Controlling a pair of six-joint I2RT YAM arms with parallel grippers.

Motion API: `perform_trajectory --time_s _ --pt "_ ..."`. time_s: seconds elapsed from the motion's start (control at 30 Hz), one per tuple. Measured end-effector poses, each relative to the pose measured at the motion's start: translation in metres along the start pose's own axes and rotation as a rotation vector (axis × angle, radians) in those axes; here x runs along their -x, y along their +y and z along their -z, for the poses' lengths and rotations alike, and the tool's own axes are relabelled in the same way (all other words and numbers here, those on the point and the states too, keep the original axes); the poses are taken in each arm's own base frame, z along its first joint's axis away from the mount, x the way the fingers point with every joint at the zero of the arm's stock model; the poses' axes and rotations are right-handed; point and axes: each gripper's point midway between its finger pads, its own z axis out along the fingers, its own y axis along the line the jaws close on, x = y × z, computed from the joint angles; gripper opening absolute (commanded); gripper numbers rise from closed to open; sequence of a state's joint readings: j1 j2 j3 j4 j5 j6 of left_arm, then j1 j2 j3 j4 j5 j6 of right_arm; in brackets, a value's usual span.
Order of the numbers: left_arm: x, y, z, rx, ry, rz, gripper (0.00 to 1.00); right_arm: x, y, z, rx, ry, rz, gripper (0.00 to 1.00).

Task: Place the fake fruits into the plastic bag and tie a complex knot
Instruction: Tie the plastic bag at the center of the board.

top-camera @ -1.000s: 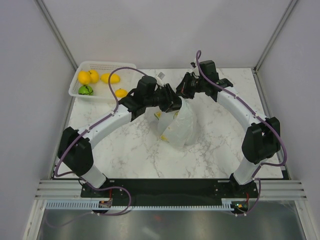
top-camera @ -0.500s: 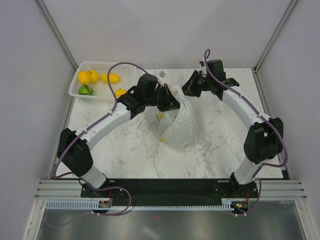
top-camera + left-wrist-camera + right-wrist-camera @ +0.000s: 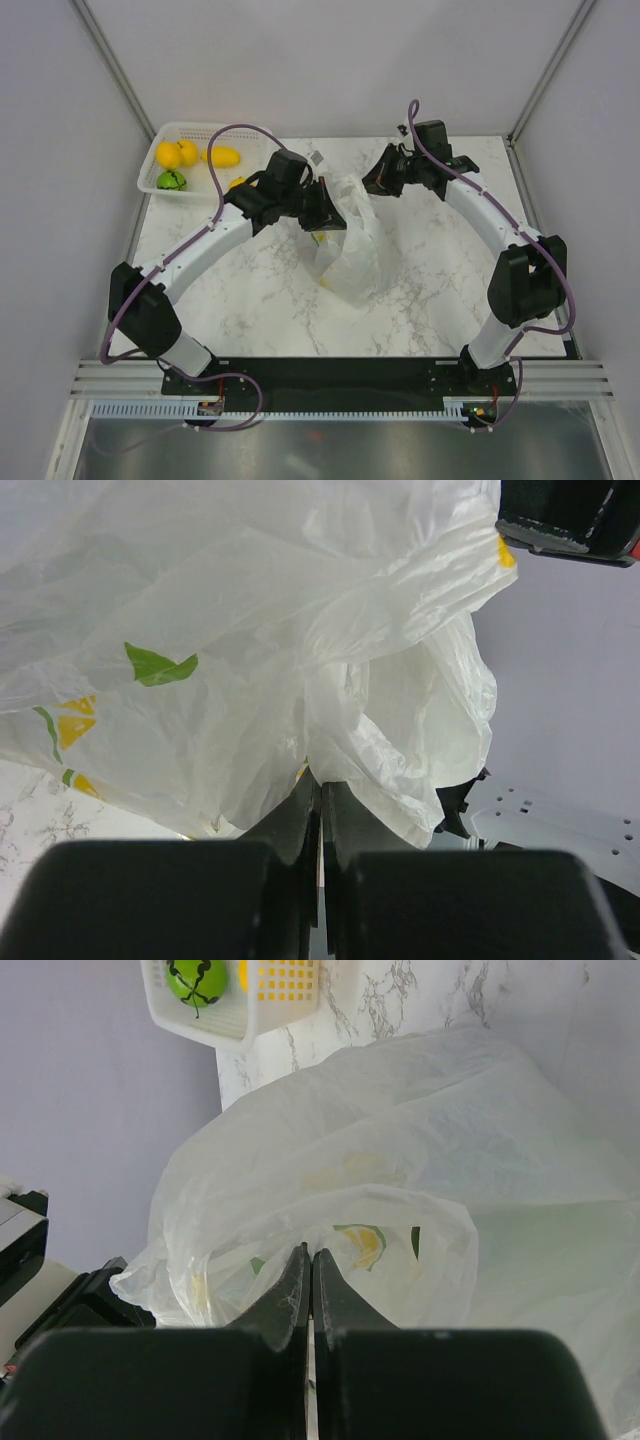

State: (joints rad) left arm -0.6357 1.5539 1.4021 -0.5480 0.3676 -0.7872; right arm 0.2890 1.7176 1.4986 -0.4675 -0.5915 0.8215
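The plastic bag (image 3: 352,252), translucent white with lemon prints, hangs upright in the middle of the table between my two arms. My left gripper (image 3: 322,203) is shut on the bag's left top edge, which shows in the left wrist view (image 3: 330,720). My right gripper (image 3: 372,182) is shut on the bag's right top edge, which shows in the right wrist view (image 3: 340,1210). Several fake fruits lie in the white basket (image 3: 200,130): yellow lemons (image 3: 168,155), a yellow mango (image 3: 225,157) and a green one (image 3: 171,180). Another yellow fruit (image 3: 237,183) lies in the basket, partly behind my left arm. No knot shows.
The white perforated basket stands at the table's back left corner and shows in the right wrist view (image 3: 225,1020) with a green fruit (image 3: 197,978) in it. Grey walls close the table on three sides.
My two grippers have moved apart, the left one to the left, the right one slightly to the right. The bag's top has spread wider between them.
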Motion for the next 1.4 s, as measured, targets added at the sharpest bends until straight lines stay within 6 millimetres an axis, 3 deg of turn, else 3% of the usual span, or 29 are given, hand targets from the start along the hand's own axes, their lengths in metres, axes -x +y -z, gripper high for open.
perform_trajectory --time_s 0.47,0.63,0.93,1.17,1.27,1.4 --pt "0.008 -0.006 0.012 -0.019 -0.032 -0.009 0.1 -0.007 0.003 -0.003 0.001 0.014 0.02 0.0" --pt "0.023 -0.024 0.012 -0.064 -0.065 -0.029 0.12 -0.009 0.005 -0.005 -0.002 0.014 0.03 0.0" --pt "0.046 -0.052 -0.002 -0.148 -0.099 -0.053 0.12 -0.013 0.011 -0.007 0.003 0.019 0.046 0.0" --pt "0.042 -0.06 -0.018 -0.177 -0.076 -0.055 0.13 -0.013 0.012 -0.007 0.005 0.017 0.049 0.0" --pt "0.043 -0.062 -0.019 -0.18 -0.077 -0.057 0.17 -0.014 0.013 -0.007 0.005 0.018 0.05 0.0" --pt "0.045 -0.064 -0.017 -0.186 -0.082 -0.06 0.32 -0.014 0.013 -0.008 0.005 0.018 0.05 0.0"
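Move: The loose upper edge of the plastic bag to catch next lies about 5 cm ahead of the left hand, 6 cm to its right and 3 cm higher. The right gripper, pinching the bag, is some 9 cm ahead and 6 cm right of the left hand, at much the same height; the fruit-filled bag body hangs roughly 4 cm back, 3 cm right and 15 cm below. From the right hand that edge is about 4 cm back, with no sideways offset and 3 cm up. Ease the left fingers off the bag film and lift, then bring the gripper forward and right, back towards the right gripper: about 5 cm up, 5 cm right and 3 to 4 cm forward. Tip the fingers some 10 degrees flatter on the way and spread them to about a quarter open at the bag's upper edge. Keep the right gripper shut on the bag and let it drift roughly 2 cm left to meet the left. ##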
